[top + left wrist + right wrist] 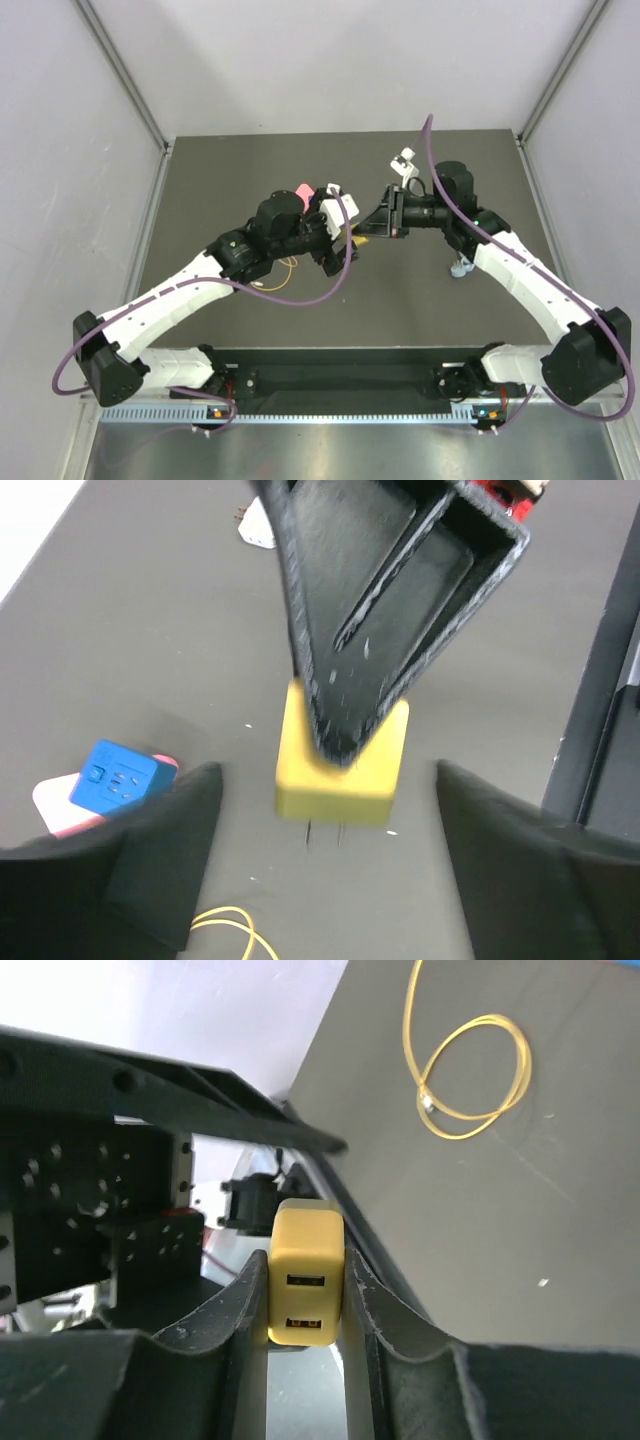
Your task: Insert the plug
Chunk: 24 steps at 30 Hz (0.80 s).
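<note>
The plug (305, 1275) is a yellow charger block with two USB ports on one face and two metal prongs on the other. My right gripper (305, 1312) is shut on it, one finger flat on each side. In the left wrist view the plug (342, 770) hangs above the dark table, prongs toward the camera, pinched at its far end by the right gripper's black fingers (390, 610). My left gripper (325, 855) is open, its fingers well apart on either side of the plug and not touching it. In the top view both grippers meet at mid-table around the plug (358, 238).
A blue block (118, 772) lies on a pink and white piece (55, 805) to the left. A loose yellow cable (465, 1060) is coiled on the table. A white camera mount is on the right arm. A small grey object (460, 268) sits near the right arm.
</note>
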{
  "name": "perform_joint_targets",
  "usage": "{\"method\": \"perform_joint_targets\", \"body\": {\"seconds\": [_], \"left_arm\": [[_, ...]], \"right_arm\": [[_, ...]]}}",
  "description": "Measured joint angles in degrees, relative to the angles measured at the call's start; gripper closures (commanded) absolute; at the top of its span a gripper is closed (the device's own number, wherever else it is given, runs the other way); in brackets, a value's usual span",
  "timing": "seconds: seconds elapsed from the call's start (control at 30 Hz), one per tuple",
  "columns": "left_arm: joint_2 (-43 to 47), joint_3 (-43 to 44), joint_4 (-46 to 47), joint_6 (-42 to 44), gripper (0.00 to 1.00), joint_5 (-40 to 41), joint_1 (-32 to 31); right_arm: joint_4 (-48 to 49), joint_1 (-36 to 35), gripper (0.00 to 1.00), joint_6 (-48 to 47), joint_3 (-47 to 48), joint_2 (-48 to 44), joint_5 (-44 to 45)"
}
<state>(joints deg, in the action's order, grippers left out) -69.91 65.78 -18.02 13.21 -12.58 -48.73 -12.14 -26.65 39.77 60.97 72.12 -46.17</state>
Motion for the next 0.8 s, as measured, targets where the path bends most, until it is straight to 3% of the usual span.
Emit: {"method": "perform_joint_targets", "body": {"seconds": [0.23, 0.37, 0.57, 0.8], "left_arm": [[0.68, 0.0, -0.22, -0.61, 0.01, -0.02, 0.11], [1.84, 0.0, -0.22, -0.66, 0.01, 1.92, 0.11], [1.77, -0.15, -0.92, -1.77, 0.01, 12.37, -0.02], [4.2, -5.18, -0.33, -3.26, 0.01, 16.02, -0.31]], "right_arm": [[-5.03, 11.85, 1.0, -4.07, -0.59, -2.16, 5.92], [-13.07, 18.95, 1.0, -8.35, -0.11, -2.19, 20.48], [-22.25, 24.24, 1.0, -12.04, 3.8, 1.4, 43.06], [-24.33, 26.53, 1.0, -20.15, 9.4, 10.64, 56.37]]}}
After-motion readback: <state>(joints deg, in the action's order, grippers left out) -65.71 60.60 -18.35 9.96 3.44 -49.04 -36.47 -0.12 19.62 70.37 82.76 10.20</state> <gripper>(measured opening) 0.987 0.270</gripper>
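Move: My right hand already pinches the yellow plug, and it's bound for the round white socket disc some 22 cm ahead, 34 cm to the right and 26 cm below. The square white adapter lies about 32 cm ahead, 25 cm right; the white cord with its plug some 12 cm ahead, 29 cm right, both equally low. From my empty left hand the disc is about 22 cm ahead, 35 cm right, 26 cm down. Keeping my right grip on the yellow plug, I swing it quickly out to the right, about 30 cm, also forward and down, towards the round white disc, while the wrist turns clockwise and dips so the fingers end up pointing forward and down. My left fingers finish opening around nothing, and that hand backs off some 5 cm, mostly left, turning slightly counter-clockwise. ##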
